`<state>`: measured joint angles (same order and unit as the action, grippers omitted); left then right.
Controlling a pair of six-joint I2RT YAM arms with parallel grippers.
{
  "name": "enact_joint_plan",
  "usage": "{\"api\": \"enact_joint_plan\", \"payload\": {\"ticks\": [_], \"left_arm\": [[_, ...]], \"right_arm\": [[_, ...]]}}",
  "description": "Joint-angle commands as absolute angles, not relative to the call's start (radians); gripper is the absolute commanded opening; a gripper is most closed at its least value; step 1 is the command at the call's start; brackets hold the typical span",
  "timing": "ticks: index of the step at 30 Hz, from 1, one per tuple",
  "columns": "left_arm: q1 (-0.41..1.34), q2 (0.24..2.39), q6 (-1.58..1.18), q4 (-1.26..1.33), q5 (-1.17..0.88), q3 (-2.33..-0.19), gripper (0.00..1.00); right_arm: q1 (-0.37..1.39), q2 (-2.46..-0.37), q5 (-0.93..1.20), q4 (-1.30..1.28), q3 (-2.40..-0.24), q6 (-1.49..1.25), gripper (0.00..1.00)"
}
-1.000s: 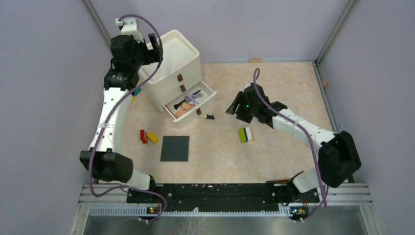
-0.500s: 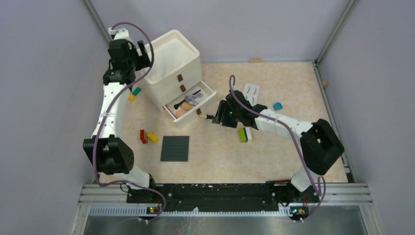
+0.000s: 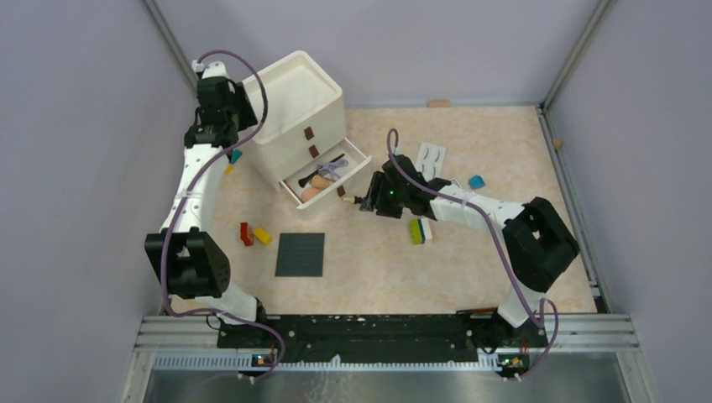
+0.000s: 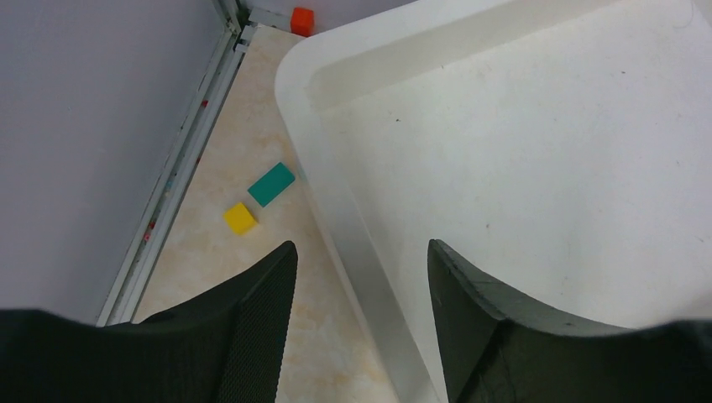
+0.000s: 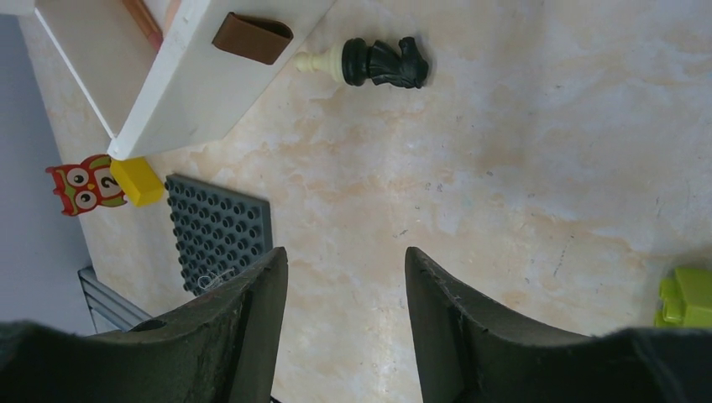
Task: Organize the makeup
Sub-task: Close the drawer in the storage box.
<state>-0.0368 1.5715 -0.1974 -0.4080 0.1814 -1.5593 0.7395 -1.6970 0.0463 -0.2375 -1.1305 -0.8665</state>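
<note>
The white drawer cabinet (image 3: 298,105) has its lowest drawer (image 3: 351,168) pulled out, with a round peach puff (image 3: 315,186) and dark brushes (image 3: 329,168) inside. A small black chess knight with a cream tip (image 5: 376,61) lies on the table just past the drawer's corner. A white false-eyelash card (image 3: 431,157) lies farther right. My right gripper (image 5: 344,252) is open over bare table, a short way short of the black item, holding nothing. My left gripper (image 4: 361,252) is open and straddles the cabinet's left top rim (image 4: 336,210) without touching it.
A dark studded plate (image 3: 301,254) lies in front of the drawer, with red and yellow bricks (image 3: 252,235) to its left. A green and white brick (image 3: 420,230) sits under my right forearm. Teal (image 4: 271,184) and yellow (image 4: 240,218) bricks lie beside the cabinet by the left wall.
My right arm has swung left toward the drawer and the black item, uncovering the eyelash card. My left gripper has come down to the cabinet's left rim.
</note>
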Motion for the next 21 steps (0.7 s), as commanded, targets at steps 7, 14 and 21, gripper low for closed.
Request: {"api": "enact_joint_plan", "payload": {"ticks": [7, 14, 21], "left_arm": [[-0.037, 1.6, -0.207, -0.367, 0.207, -1.539, 0.51], [-0.034, 1.608, -0.207, -0.365, 0.19, -1.515, 0.31], [-0.034, 1.601, -0.208, -0.361, 0.179, -1.5, 0.26]], "right_arm": [[0.749, -1.808, -0.055, -0.129, -1.248, -0.889, 0.53], [0.732, -1.888, -0.165, -0.076, -1.317, -0.914, 0.52], [0.722, -2.016, -0.198, -0.114, -1.456, -0.909, 0.51]]}}
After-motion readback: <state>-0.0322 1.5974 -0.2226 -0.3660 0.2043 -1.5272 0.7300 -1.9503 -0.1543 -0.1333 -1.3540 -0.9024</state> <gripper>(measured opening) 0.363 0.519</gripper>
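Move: The left hand hangs astride the storage box's left rim, which is about 2 cm below and 1 cm ahead; beyond it on the table, some 24 cm down, lie a teal block about 7 cm ahead and 7 left, and a yellow block 4 ahead and 9 left. From the right hand, the open drawer's front is roughly 11 cm ahead, 7 left and 6 below; the chess piece lies about 10 ahead, 3 left, the green block 3 ahead, 12 right, both some 8 lower. The left fingers sink a little under 2 cm over the storage box's left rim and close about halfway from their opening, pinching the rim between them. Meanwhile the half-open right hand swings some 9 cm forward and slightly left towards the open drawer's front, passing in over the chess piece, dipping about 1.5 cm, its tips turning roughly 10 degrees clockwise and lifting a bit; contact with the drawer can't be seen. ##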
